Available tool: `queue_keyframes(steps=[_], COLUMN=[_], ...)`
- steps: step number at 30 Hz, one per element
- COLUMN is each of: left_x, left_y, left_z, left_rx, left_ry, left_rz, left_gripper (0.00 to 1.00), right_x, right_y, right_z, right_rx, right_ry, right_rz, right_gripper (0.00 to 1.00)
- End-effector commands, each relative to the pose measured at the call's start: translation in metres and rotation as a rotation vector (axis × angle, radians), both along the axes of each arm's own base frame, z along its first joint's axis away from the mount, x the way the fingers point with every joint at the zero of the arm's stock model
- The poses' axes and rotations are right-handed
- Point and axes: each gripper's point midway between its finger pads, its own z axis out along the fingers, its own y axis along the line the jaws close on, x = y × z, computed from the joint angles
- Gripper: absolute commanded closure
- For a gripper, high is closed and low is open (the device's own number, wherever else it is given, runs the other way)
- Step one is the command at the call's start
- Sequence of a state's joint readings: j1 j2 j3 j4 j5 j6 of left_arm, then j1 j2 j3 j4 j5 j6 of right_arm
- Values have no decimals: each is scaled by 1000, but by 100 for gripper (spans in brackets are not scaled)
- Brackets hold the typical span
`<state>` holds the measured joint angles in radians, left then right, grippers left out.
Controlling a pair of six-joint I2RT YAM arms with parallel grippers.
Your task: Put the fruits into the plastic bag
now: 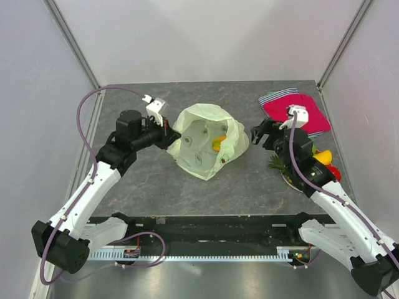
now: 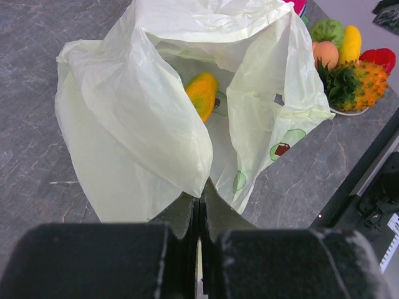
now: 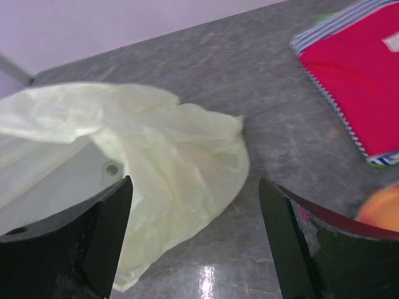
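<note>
The pale-green plastic bag (image 1: pixel 206 140) lies mid-table with its mouth facing up. My left gripper (image 2: pixel 201 196) is shut on the bag's left edge (image 2: pixel 143 112), holding it up. One yellow-orange fruit (image 2: pixel 202 93) lies inside the bag. Outside it, the pineapple (image 2: pixel 361 84), peach (image 2: pixel 326 54), green fruit (image 2: pixel 328 30), yellow piece (image 2: pixel 350 43) and red piece (image 2: pixel 377 58) sit together on a plate. My right gripper (image 1: pixel 257 136) hovers just right of the bag's mouth. In the right wrist view its fingers (image 3: pixel 118 205) stand wide apart, empty, over the bag's rim (image 3: pixel 168 156).
The plate (image 2: pixel 349 113) stands at the right, under my right forearm. A folded red shirt (image 1: pixel 296 112) with a striped edge lies at the back right. White walls close the table in on three sides.
</note>
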<state>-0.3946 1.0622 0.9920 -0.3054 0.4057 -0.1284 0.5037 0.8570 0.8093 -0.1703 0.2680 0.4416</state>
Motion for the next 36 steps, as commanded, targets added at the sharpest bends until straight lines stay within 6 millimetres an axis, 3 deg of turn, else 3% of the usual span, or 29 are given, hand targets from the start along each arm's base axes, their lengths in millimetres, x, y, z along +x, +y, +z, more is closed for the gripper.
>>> queue_keyframes(steps=[1,5,9,14,18,25,36], left_x=[5,5,5,5,5,4,4], left_y=[0,-1,-1,-2,-3,-5,-4], left_z=[23,21,20,20,19,16,17], left_rx=[-21,-21,-24,-25,-27,-30,-30], left_ry=[-60,-51,-45,-45,-37,-21,-27], left_rz=[6,4,1,0,-3,-16,-12], left_gripper=[98,98,99,98,98,98,99], right_x=[-11,-26,-36,-42,-41,-40,-34], right_y=[-60,-70,-82,-85,-79,-69,-75], right_z=[-1,-16,-49,-77,-88,-100,-129], right_rx=[23,-100,-298,-387,-428,-571,-661], right_ry=[127,279,460,565,595,603,630], right_rz=[-349,-368,-382,-386,-377,-433,-519], right_gripper=[11,18,23,27,33,34,37])
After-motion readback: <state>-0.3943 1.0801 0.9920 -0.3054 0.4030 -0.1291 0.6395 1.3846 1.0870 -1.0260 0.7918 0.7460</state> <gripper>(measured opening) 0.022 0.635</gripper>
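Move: From the right hand, open beside the bag, the peach on the fruit plate lies about 18 cm to the right, 5 cm farther out and some 16 cm below. The pineapple's body is also about 18 cm right of the hand but 9 cm nearer the base; the green fruit is 25 cm right and 6 cm ahead, the yellow fruit 30 cm right and 2 cm ahead. From the left hand, the peach is about 50 cm right and 6 cm ahead. Nothing is touched yet on the right: the empty hand heads for the fruit plate, first swinging about 6 cm right and then dropping 13 cm in all while easing back some 4 cm. Its wrist tips down and turns clockwise, so the fingers slant down and right towards the peach, and they narrow partway. The left fingers keep their pinch on the bag's rim. ##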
